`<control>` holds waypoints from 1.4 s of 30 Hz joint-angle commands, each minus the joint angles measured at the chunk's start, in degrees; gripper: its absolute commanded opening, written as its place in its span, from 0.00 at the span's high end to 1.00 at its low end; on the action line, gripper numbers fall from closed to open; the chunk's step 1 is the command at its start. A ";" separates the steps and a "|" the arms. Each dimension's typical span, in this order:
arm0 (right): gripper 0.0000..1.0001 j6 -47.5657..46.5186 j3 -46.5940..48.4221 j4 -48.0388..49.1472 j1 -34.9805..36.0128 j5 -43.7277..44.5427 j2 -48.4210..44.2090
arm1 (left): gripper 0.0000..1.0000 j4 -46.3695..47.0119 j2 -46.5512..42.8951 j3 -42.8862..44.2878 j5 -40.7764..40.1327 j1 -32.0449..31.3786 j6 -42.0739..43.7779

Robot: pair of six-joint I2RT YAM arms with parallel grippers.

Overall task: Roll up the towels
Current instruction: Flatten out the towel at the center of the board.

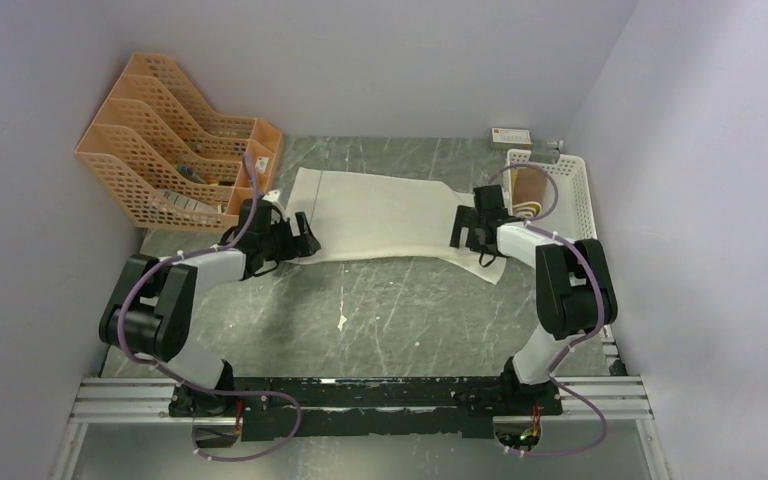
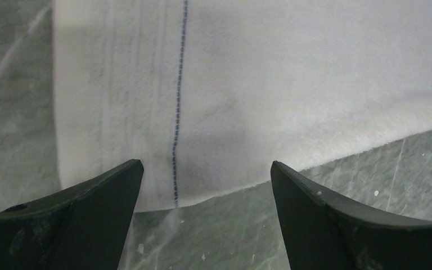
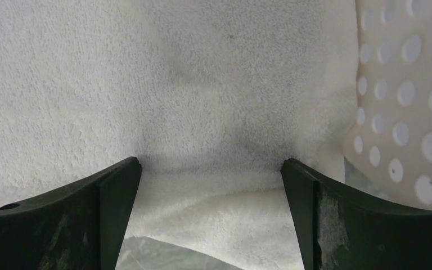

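The cream-white towel [image 1: 380,215] lies spread flat across the back middle of the table. My left gripper [image 1: 308,243] stands open at its near left corner; in the left wrist view the towel's [image 2: 287,73] near hem, with a dark stitched line, lies between the open fingers of the gripper [image 2: 207,169]. My right gripper [image 1: 468,238] is open over the towel's right end, where a folded edge of towel [image 3: 202,73] shows between the wide-apart fingers of the gripper [image 3: 211,166]. A brown towel [image 1: 528,190] sits rolled in the white basket [image 1: 575,195].
An orange stacked file rack [image 1: 170,140] fills the back left corner. The perforated wall of the white basket [image 3: 405,112] is close on the right of my right gripper. A small white box [image 1: 512,135] sits at the back wall. Grey walls enclose the table.
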 commanded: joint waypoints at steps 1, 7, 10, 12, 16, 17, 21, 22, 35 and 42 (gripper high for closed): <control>0.00 2.35 -1.95 -6.46 -3.46 1.93 -3.09 | 0.03 -3.79 -2.15 1.03 -2.14 -0.18 0.99; 0.00 2.00 -0.56 -5.34 -6.56 1.56 -5.59 | 0.03 -6.42 -5.75 8.38 -1.94 -0.18 4.14; 0.00 2.47 -0.70 -2.23 -6.40 -0.93 -6.00 | 0.03 -4.45 -7.67 10.02 -0.23 -0.18 6.00; 0.00 2.95 3.85 -5.02 -5.88 -3.13 -5.82 | 0.03 -6.10 -7.81 13.56 0.08 0.06 8.07; 0.00 3.74 4.63 -3.24 2.48 2.78 -11.24 | 0.03 -0.75 -6.55 13.80 4.47 0.16 7.14; 0.00 2.82 3.07 -3.36 4.60 3.99 -12.48 | 0.03 -2.26 -5.31 15.42 5.25 0.18 8.81; 0.00 3.88 -1.98 -7.65 8.47 7.64 -17.74 | 0.03 -8.32 -5.28 17.19 4.10 0.09 10.07; 0.00 5.34 -4.49 -7.63 8.51 7.01 -19.82 | 0.03 -6.76 -5.99 15.37 3.38 0.08 9.38; 0.01 8.08 -13.36 -4.30 3.57 2.48 -21.21 | 0.03 6.06 -1.14 3.09 -1.24 0.08 1.50; 0.01 6.68 -15.25 0.21 -4.22 -5.73 -19.07 | 0.03 9.55 1.62 2.58 -4.90 0.26 3.26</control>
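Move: The left hand is at the white towel's near edge, with the near left corner about 5 cm to its left and 2 cm back; the tan rack stands some 28 cm left and 20 cm ahead. For the right hand, the towel's near right corner lies about 10 cm back and 7 cm right, with the towel's middle 19 cm left and 5 cm ahead. The white basket is roughly 18 cm right and 8 cm ahead. Cloth is 1 cm below both hands, rack and basket slightly above. Fingertips come off the towel, both grippers staying wide open. The right first slides about 4 cm right towards the basket, then lifts some 10 cm, swinging left, and sweeps back and down to hover near the near right corner, shifting right at the end. The left rises about 13 cm, tipping up and going slightly forward, then sinks back to hover above the dark stripe. ##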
